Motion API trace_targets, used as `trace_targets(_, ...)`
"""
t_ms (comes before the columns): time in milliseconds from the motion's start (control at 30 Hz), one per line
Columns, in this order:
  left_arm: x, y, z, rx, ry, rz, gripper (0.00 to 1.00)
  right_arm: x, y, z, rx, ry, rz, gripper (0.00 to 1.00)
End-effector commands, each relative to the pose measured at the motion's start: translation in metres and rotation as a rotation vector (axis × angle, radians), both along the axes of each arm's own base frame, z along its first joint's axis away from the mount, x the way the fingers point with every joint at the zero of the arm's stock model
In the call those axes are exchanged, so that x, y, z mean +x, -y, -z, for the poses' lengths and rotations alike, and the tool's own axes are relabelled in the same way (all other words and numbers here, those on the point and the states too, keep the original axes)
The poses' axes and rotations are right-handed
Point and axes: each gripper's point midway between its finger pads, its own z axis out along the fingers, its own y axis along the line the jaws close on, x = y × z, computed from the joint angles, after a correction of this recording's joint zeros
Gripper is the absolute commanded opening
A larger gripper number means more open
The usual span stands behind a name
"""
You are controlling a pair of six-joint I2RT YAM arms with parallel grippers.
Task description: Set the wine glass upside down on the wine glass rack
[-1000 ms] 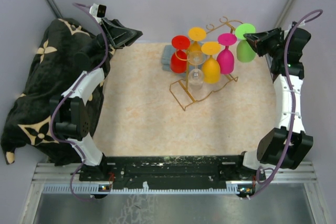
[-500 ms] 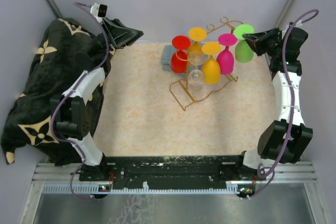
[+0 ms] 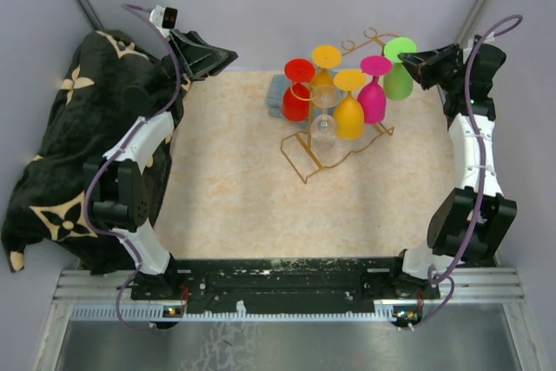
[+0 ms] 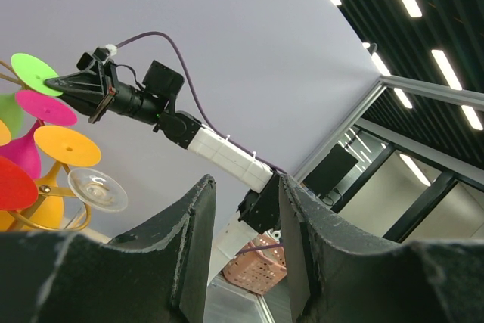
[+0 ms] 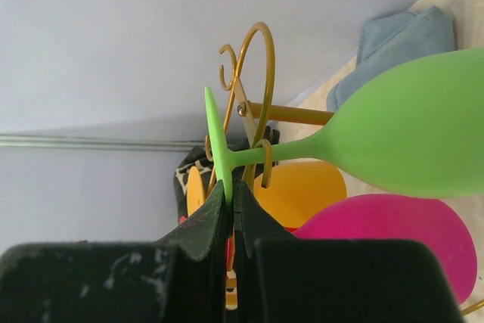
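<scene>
A green wine glass [image 3: 400, 78] hangs upside down at the right end of the gold wire wine glass rack [image 3: 334, 147]. My right gripper [image 3: 417, 63] is shut on the rim of its flat foot. In the right wrist view the gripper [image 5: 231, 191] pinches the green foot, and the glass's [image 5: 401, 134] stem lies by a curled loop of the rack [image 5: 257, 58]. My left gripper [image 3: 228, 56] is far off at the back left, open and empty. Its fingers [image 4: 197, 225] point up toward the rack.
Red [image 3: 297, 93], orange [image 3: 348, 109], magenta [image 3: 375, 93] and clear [image 3: 324, 123] glasses hang upside down on the rack. A grey-blue cloth [image 3: 276, 95] lies behind it. A black patterned blanket [image 3: 61, 128] covers the left side. A pink basket [image 4: 261, 270] shows beyond the table.
My right gripper has carried the green glass a little to the left, closer to the rack's end loops. The left arm has not moved.
</scene>
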Motion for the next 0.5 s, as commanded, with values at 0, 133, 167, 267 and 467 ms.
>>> trace_targets(0, -0.0231, 0.0005, -0.0049, -0.01, 0.17, 0.003, 0.45, 0.0025, -0.0051, -0.0312, -0.013, 0.104, -0.029, 0.0)
trace_targets(133, -0.0236, 0.0005, -0.0043, -0.008, 0.169, 0.004, 0.45, 0.0019, -0.0058, -0.0303, -0.008, 0.103, -0.033, 0.03)
trace_targets(167, -0.0236, 0.0005, -0.0045, -0.009, 0.169, 0.004, 0.45, 0.0009, -0.0063, -0.031, -0.008, 0.104, -0.035, 0.07)
trace_targets(267, -0.0232, 0.0005, -0.0044, -0.01, 0.169, 0.004, 0.45, -0.0022, -0.0072, -0.0337, -0.01, 0.11, -0.036, 0.2)
trace_targets(467, -0.0236, 0.0008, -0.0038, -0.011, 0.169, 0.007, 0.44, -0.0068, -0.0088, -0.0385, -0.011, 0.116, -0.039, 0.31)
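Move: The right gripper still pinches the upturned base of the green wine glass. The rack's end hook for its stem is about 3 cm ahead, 1 cm left and 2 cm below. The hanging pink glass is roughly 6 cm left, 3 cm back and 8 cm lower; the front orange glass is some 12 cm left, 8 cm back and 8 cm lower. From the left gripper, that hook is about 38 cm right, 15 cm ahead and 14 cm below. Keep the right gripper almost where it is at the rack's end hook, easing less than half a centimetre forward and down. Then open the fingers from shut to nearly a third, letting go of the green glass's base, while the hand drifts about half a centimetre left and up, its fingertips staying around the base's edge. ##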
